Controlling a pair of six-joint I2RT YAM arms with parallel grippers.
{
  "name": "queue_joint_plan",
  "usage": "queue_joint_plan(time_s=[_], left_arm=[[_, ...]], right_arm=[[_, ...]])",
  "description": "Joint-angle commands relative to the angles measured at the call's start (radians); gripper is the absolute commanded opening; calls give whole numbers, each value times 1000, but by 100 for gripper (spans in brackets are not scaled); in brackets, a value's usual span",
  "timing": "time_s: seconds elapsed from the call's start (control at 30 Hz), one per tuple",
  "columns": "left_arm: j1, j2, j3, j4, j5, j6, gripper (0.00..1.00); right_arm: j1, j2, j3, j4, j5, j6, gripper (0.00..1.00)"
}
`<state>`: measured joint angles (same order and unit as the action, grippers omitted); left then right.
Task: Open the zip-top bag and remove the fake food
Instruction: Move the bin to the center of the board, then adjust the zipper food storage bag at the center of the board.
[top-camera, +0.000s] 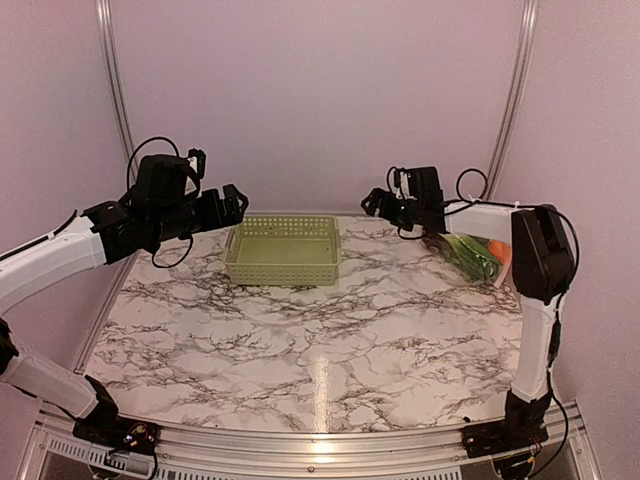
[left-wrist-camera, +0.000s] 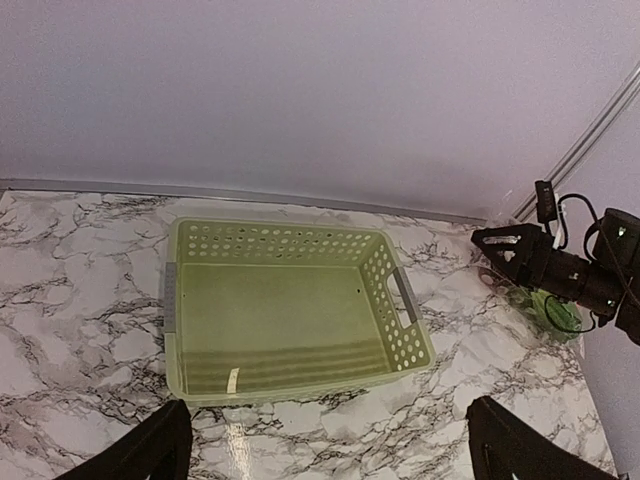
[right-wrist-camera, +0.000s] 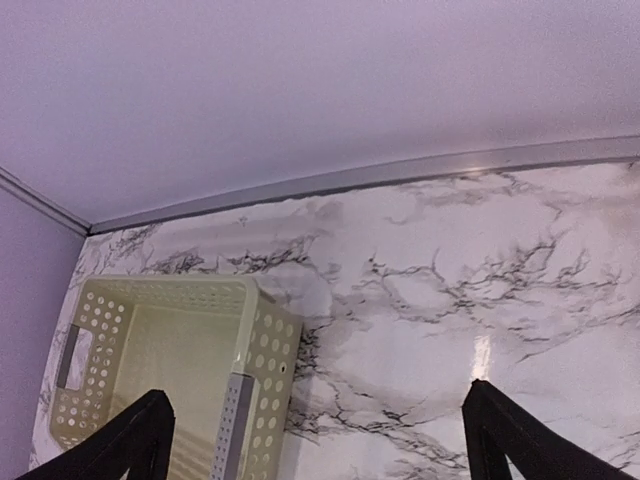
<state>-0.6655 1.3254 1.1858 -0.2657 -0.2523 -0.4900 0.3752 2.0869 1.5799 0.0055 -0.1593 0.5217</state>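
The clear zip-top bag (top-camera: 478, 262) lies at the far right of the marble table, partly hidden behind my right arm. Through it show pieces of the fake food, green leafy ones (top-camera: 467, 254) and an orange one (top-camera: 498, 248). In the left wrist view a bit of the bag (left-wrist-camera: 548, 312) peeks out under the right arm. My left gripper (top-camera: 238, 203) hangs open in the air left of the basket, holding nothing. High up between the basket and the bag, my right gripper (top-camera: 370, 204) is open and empty too. Each wrist view shows wide-apart fingers (left-wrist-camera: 150, 452) (right-wrist-camera: 128, 445).
A pale green lattice basket (top-camera: 283, 272) stands at the back middle of the table, with nothing in it (left-wrist-camera: 300, 392) (right-wrist-camera: 265, 370). Lilac walls and a metal rail close off the back and sides. Marble tabletop (top-camera: 320, 340) spreads in front of the basket.
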Motion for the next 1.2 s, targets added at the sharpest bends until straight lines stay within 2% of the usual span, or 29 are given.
queue_joint_plan(time_s=[0.0, 0.37, 0.7, 0.97, 1.03, 1.17], left_arm=[[6, 2, -5, 25, 26, 11, 99], [6, 20, 36, 1, 44, 29, 99], [7, 19, 61, -30, 48, 41, 99], [10, 21, 69, -43, 39, 57, 99], [10, 27, 73, -40, 43, 60, 99], [12, 41, 74, -28, 54, 60, 99]], right_arm=[[-142, -86, -19, -60, 90, -88, 99], [-439, 9, 124, -38, 85, -121, 99], [-530, 196, 309, -75, 119, -125, 99], [-555, 227, 320, -166, 32, -123, 99], [-555, 206, 285, -181, -20, -109, 99], [-546, 107, 112, -145, -93, -60, 99]])
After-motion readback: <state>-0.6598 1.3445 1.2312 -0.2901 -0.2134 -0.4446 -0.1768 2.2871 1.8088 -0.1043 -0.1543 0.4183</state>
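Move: The zip-top bag of fake food lies some 27 cm to the right gripper's right, about 3 cm farther out and 12 cm below. The bin is on that gripper's other side, its middle roughly 25 cm to the left, about 2 cm farther out and 11 cm below. Seen from the left gripper, the bag is about 54 cm to the right, 23 cm ahead and 26 cm lower. Swing the right gripper away from the bin and rightward some 34 cm, reaching about 8 cm forward as well, to end over the far right part of the bag. Arc up about 5 cm first, then sink to slightly below the starting height, turning the wrist about 30 degrees clockwise and keeping the fingers wide open. ##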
